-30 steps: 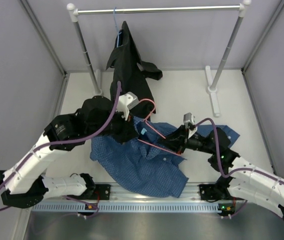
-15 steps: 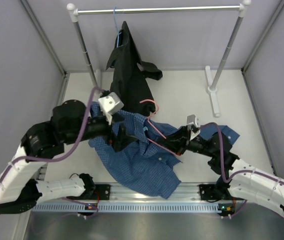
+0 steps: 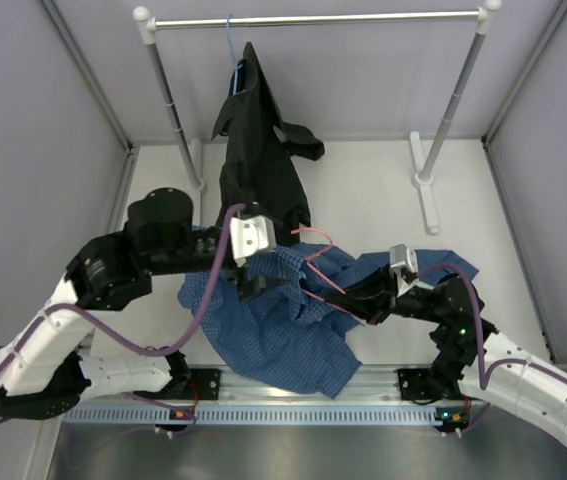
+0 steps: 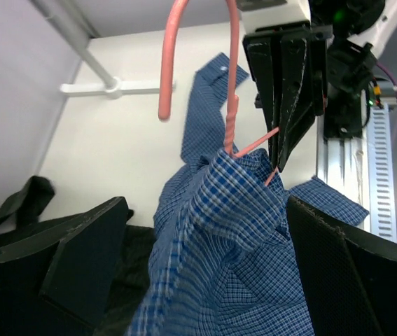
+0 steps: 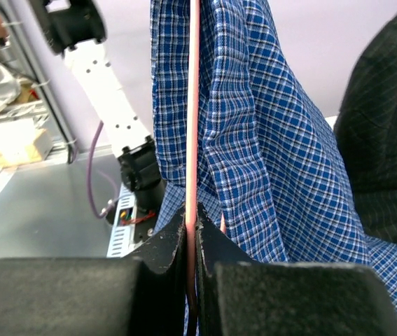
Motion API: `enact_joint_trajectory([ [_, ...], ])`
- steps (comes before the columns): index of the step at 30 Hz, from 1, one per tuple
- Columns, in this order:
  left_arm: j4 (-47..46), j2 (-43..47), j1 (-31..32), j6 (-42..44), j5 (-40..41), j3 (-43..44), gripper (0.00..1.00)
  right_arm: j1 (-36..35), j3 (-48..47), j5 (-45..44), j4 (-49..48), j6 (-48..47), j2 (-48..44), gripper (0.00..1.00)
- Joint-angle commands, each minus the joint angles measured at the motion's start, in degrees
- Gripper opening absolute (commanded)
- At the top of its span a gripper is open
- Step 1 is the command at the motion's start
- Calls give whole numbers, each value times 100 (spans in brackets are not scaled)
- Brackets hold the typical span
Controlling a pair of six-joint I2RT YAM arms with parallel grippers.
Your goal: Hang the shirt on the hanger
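The blue checked shirt (image 3: 283, 340) lies bunched on the table between my arms, its upper part raised and draped over the pink hanger (image 3: 315, 268). My right gripper (image 3: 348, 297) is shut on the hanger's wire (image 5: 193, 105), with the shirt (image 5: 268, 140) hanging against it. My left gripper (image 3: 253, 285) is over the shirt's upper left part. In the left wrist view its fingers (image 4: 86, 252) stand wide apart with the shirt cloth (image 4: 240, 252) between them. The hanger's hook (image 4: 170, 56) sticks up above the cloth there. The neck label is hidden.
A black shirt (image 3: 258, 160) hangs on a thin blue hanger (image 3: 233, 50) from the rail (image 3: 313, 18) at the back, its tail reaching the table by my left gripper. The rack's white foot (image 3: 428, 180) stands at the back right. Grey walls close both sides.
My left gripper has swung out to the left and back right toward the hanger. My right gripper has drawn the hanger a little right. The shirt is bunched higher over the hanger.
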State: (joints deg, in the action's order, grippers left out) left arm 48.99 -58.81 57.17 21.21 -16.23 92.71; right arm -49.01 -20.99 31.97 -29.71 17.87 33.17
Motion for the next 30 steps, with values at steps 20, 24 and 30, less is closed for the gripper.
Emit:
enact_joint_trajectory([
  [20,-180,-236,14,50,-1655,-561,82,-64,-519,917,1336,-776,-865,0],
  [24,163,-491,14,32,-1735,-517,74,-64,-651,952,1495,-881,-856,0],
  [30,234,-615,14,-3,-1699,-499,28,-64,-713,978,1512,-925,-838,0],
])
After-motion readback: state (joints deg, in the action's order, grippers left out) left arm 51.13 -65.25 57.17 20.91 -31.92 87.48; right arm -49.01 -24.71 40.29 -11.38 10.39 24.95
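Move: The shirt's raised collar fold, bunched round the hanger, lies about 3 cm to the right of my open left hand, level with it fore and aft and some 6 cm below. The hanger's hook stands about 5 cm to its right, 2 cm ahead and nearly at its height. The hanging black garment is roughly 25 cm ahead, 4 cm left and 20 cm lower. From my right hand, shut on the hanger, the fold is some 6 cm left, 3 cm ahead and 6 cm above. I lower my left hand about 7 cm in all onto the shirt fold: first down and to the right, then back some 3 cm, then down again, swinging about 15 degrees clockwise while the fingers close from wide open onto the cloth beside the hanger. My right hand keeps its grip on the hanger and draws it back about 3.5 cm and slightly right. ##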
